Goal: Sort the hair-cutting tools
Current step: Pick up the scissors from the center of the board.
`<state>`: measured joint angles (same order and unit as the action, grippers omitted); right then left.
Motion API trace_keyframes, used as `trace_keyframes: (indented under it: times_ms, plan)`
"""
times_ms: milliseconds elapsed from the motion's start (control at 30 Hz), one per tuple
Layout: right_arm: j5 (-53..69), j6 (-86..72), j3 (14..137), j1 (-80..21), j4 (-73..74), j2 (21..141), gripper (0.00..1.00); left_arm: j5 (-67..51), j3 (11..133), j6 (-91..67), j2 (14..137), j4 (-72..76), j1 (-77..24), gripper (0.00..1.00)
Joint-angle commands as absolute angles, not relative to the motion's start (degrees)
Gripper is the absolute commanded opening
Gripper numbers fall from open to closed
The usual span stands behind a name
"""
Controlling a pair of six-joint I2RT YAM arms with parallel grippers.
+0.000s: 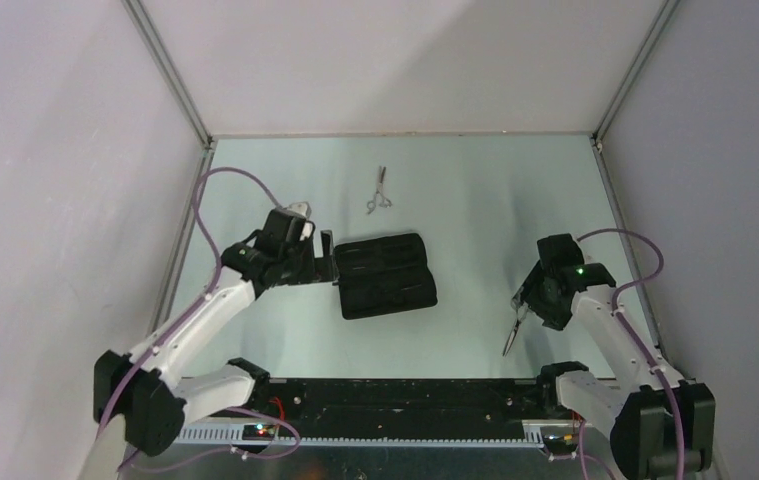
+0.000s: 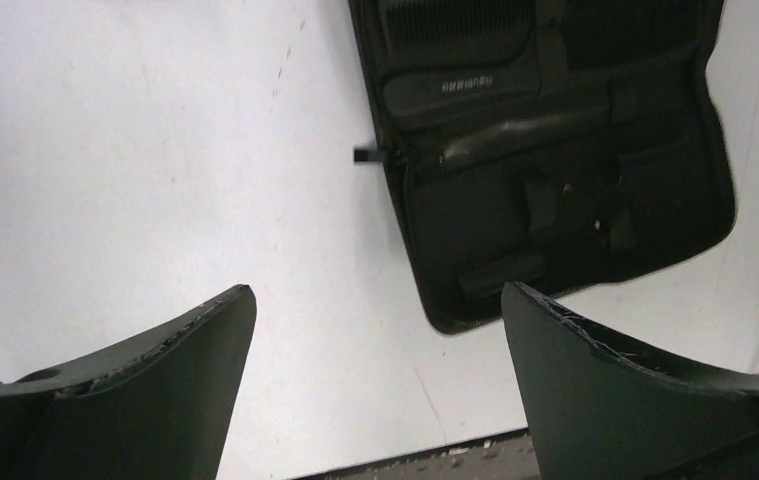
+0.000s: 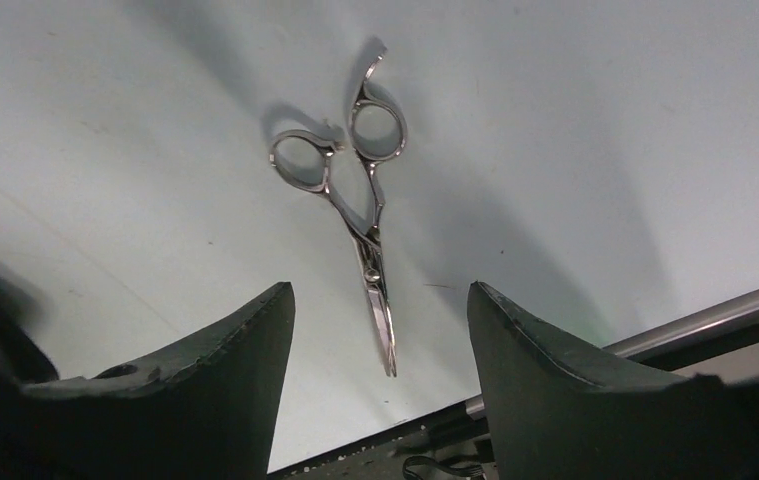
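One pair of silver scissors (image 1: 380,190) lies at the far middle of the table. A second pair of scissors (image 3: 365,215) lies flat on the table near the front edge, rings away from my right gripper (image 3: 380,290), which is open with the blade tip between its fingers, untouched. In the top view these scissors (image 1: 513,335) lie just below the right gripper (image 1: 527,300). My left gripper (image 2: 377,290) is open and empty over bare table beside the left edge of the open black case (image 2: 555,150). A toothed black comb (image 2: 455,22) shows in the case's upper pocket.
The black case (image 1: 387,275) lies open in the middle of the table, with the left gripper (image 1: 329,262) at its left side. A black rail (image 1: 405,395) runs along the front edge between the arm bases. White walls enclose the table on three sides.
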<state>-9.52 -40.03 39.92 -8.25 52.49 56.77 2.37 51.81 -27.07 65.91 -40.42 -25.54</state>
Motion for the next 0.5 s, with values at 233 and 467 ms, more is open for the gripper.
trace_keyframes:
  times_ms: [233, 467]
  plan:
    - [-5.04, -40.50, 34.88, -7.29, 41.96, 61.80, 0.53, 1.17, 40.81, -30.29, 50.21, -36.18, -28.36, 0.99]
    - [-3.60, -40.76, 34.12, -7.81, 43.76, 64.86, 0.47, -1.95, 41.22, -31.46, 49.82, -34.32, -30.47, 0.99]
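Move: The scissors lie almost under the right hand, about 2 cm to its left, level with it fore and aft and some 7 cm below, rings outward and tips towards the base. The open black case is about 32 cm to that hand's left and 10 cm farther out; the second scissors are roughly 34 cm left and 31 cm ahead of it. From the left hand the first scissors lie some 41 cm to the right, 7 cm back and 12 cm below. The right hand sinks about 4 cm towards the scissors, almost straight down with a drift of a centimetre or so to the left, tilting some 5 degrees as its fingers narrow from roughly two-thirds open to half, still apart and holding nothing. Meanwhile the left hand, empty and wide open, draws back about 4 cm towards its base and away from the case, keeping nearly the same height. ##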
